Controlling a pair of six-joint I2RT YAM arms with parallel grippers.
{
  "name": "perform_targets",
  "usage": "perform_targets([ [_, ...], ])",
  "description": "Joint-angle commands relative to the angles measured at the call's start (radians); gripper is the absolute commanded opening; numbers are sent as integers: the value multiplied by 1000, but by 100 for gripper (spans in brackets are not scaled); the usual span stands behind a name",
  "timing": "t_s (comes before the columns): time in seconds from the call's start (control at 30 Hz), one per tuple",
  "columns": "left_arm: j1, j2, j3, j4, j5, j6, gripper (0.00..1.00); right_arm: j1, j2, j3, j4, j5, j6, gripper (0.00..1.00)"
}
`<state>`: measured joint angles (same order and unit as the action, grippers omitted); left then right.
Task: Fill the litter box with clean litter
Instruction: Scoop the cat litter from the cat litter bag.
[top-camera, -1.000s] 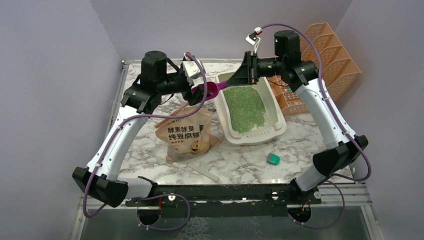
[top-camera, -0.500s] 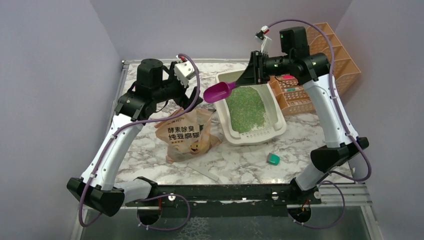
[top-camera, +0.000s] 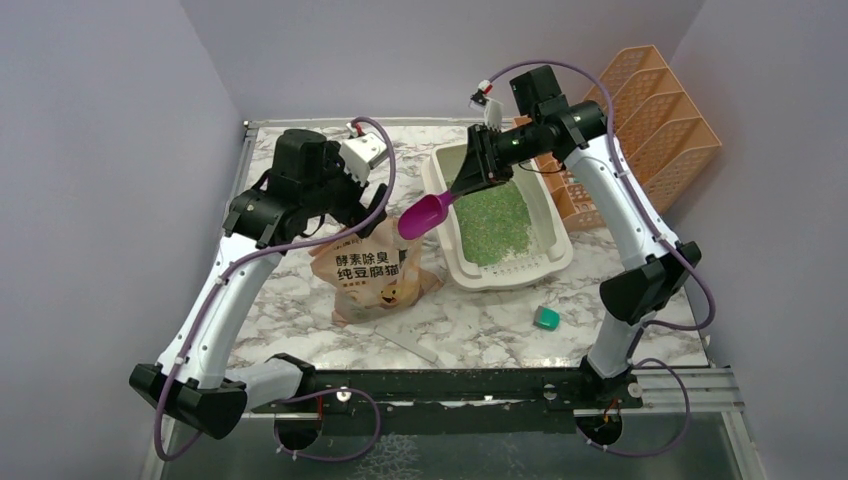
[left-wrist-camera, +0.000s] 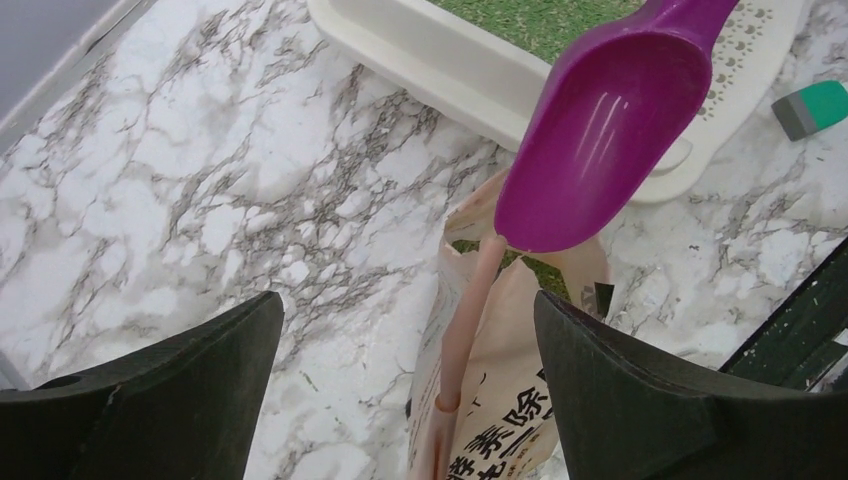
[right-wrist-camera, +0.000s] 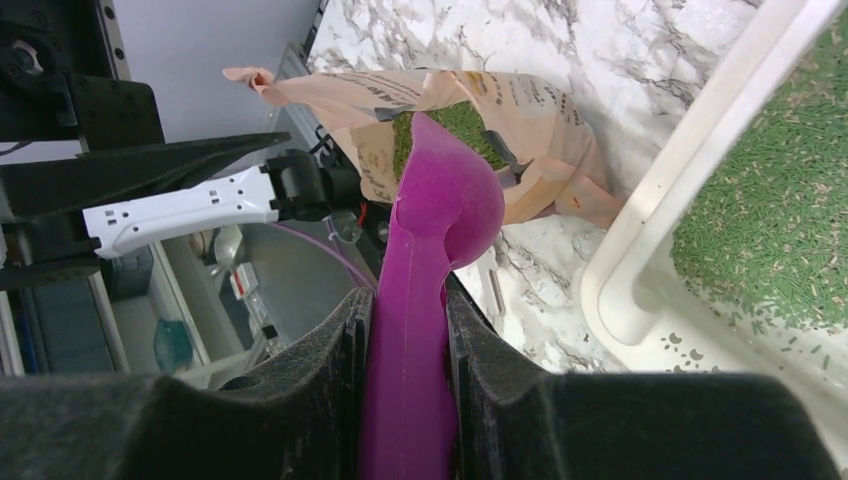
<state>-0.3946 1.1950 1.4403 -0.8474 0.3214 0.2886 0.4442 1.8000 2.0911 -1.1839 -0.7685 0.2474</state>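
Observation:
The cream litter box (top-camera: 500, 272) sits right of centre with clean litter (top-camera: 490, 215) spread in it as green granules. My right gripper (top-camera: 464, 184) is shut on the handle of a magenta scoop (top-camera: 425, 215). The empty scoop bowl hangs over the open mouth of the tan bag (top-camera: 375, 265). In the right wrist view the scoop (right-wrist-camera: 440, 210) points at green litter inside the bag (right-wrist-camera: 540, 120). My left gripper (top-camera: 352, 205) is open above the bag's left side, holding nothing. In its view the scoop (left-wrist-camera: 600, 130) is beyond the fingers.
An orange mesh rack (top-camera: 650, 120) stands behind the box at the back right. A small teal block (top-camera: 546, 318) lies in front of the box, and a thin pale strip (top-camera: 405, 345) lies near the front edge. Walls close in on three sides.
My right arm swung the scoop from beside the box's far left corner down and left to the bag's mouth. My left gripper opened wider and drew back left.

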Motion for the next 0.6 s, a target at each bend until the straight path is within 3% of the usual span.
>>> perform_targets([
  [0.0,2,-45,-12,-28,-97,-25,94,31,37,69,-42,30,-13,1],
  [0.4,2,-65,-169,-42,19,-78,77,111,108,70,-95,179,6,1],
  [0.57,2,-90,-201,-43,102,-77,51,159,136,68,-109,214,17,1],
])
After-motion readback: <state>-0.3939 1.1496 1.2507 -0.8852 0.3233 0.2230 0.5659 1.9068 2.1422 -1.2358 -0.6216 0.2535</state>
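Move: The litter bag's rolled rim strip lies about 11 cm below the left hand, 2 cm to its left and 1 cm back, with the bag's body some 20 cm down and 3 cm back. The bag's mouth, where the scoop is headed, is roughly 9 cm left of the right hand, 2 cm back and 14 cm below. The litter box stands some 8 cm right of the right hand, 6 cm farther out and 29 cm below. The rim strip comes in between the left fingers as that hand, drifting left at first, sinks about 7 cm and draws back 3 cm, tipping down some 10 degrees and closing to just over half open. The purple scoop, still gripped by its handle, is carried down and left about 5 cm by the right hand, its bowl dipping towards the bag's mouth. ##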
